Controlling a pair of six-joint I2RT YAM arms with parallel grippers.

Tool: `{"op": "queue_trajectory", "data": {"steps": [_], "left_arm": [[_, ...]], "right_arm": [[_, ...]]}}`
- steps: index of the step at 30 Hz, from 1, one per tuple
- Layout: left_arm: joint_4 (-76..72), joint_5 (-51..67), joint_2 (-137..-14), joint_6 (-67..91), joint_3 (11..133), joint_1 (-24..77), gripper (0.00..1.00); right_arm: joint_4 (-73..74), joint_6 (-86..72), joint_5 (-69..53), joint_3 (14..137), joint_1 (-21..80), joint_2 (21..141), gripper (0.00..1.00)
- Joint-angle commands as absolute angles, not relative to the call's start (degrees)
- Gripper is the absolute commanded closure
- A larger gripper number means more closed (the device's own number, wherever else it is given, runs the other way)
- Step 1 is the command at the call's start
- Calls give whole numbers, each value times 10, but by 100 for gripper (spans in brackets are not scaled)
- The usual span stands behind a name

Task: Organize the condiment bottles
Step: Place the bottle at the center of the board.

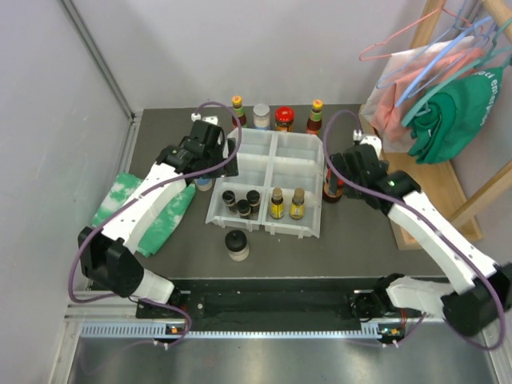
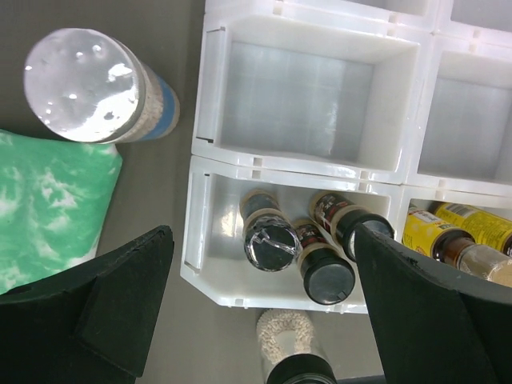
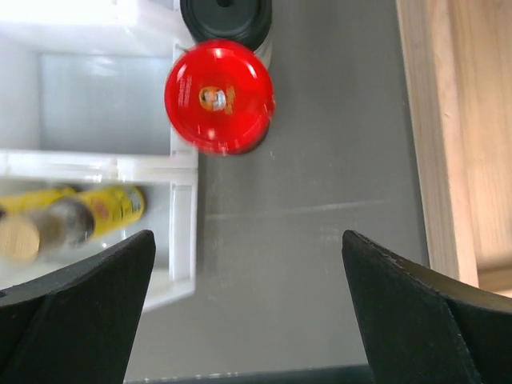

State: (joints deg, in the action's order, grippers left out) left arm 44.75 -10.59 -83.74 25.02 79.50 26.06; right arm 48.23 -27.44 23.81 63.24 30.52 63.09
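The white tray (image 1: 268, 152) holds three dark spice jars (image 1: 242, 200) (image 2: 300, 248) in its near-left compartment and two yellow-labelled bottles (image 1: 286, 202) (image 3: 104, 210) in its near-right one. My left gripper (image 1: 213, 150) (image 2: 264, 308) hangs open above the tray's left edge with nothing between its fingers. A pale-lidded jar (image 1: 203, 182) (image 2: 84, 84) stands left of the tray. A black-capped jar (image 1: 237, 244) (image 2: 300, 356) stands in front of it. My right gripper (image 1: 352, 160) (image 3: 248, 308) is open over bare table, near a red-lidded bottle (image 1: 333, 190) (image 3: 218, 96).
Several bottles (image 1: 276, 116) stand in a row behind the tray. A green-white cloth (image 1: 144, 210) (image 2: 48, 208) lies at the left. A wooden clothes rack (image 1: 448, 160) (image 3: 452, 136) with hangers stands at the right. A black-capped bottle (image 3: 226, 18) is behind the red-lidded one.
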Motion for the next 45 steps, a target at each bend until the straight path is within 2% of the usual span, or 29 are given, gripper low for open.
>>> {"op": "queue_trajectory", "data": {"steps": [1, 10, 25, 30, 40, 45], "left_arm": [[410, -127, -800, 229, 780, 253, 1], [362, -130, -736, 190, 729, 241, 1], [336, -113, -714, 174, 688, 234, 1], [330, -101, -719, 173, 677, 229, 1], [329, -83, -728, 175, 669, 221, 1], [329, -83, -726, 176, 666, 220, 1]], "right_arm": [[409, -241, 204, 700, 269, 743, 1], [392, -235, 218, 776, 258, 878, 1], [400, -279, 273, 774, 256, 931, 2], [410, -290, 272, 777, 249, 940, 10], [399, -301, 235, 760, 234, 942, 14], [398, -300, 224, 756, 234, 944, 25]]}}
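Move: About 11 cm ahead of the open right hand, 1 cm to its left and some 12 cm lower stands the red-lidded jar; a black-capped bottle is 6 cm beyond that jar and 1 cm left of it. The nearest yellow-label bottle in the tray is about 11 cm left of the jar and 5 cm nearer. From the empty left hand, the white-lidded jar lies 8 cm ahead and 8 cm left, 13 cm below, and the red-lidded jar 4 cm ahead, 31 cm right. Reaching forward about 10 cm and sinking about 8, the right hand swings in over the red-lidded jar, then settles on down with the fingers tipping some 10 degrees steeper and a slight clockwise turn. Its wide-open fingers straddle the red lid and begin to close. The left hand, still open, shifts 3 cm left, rising and sinking back level. ##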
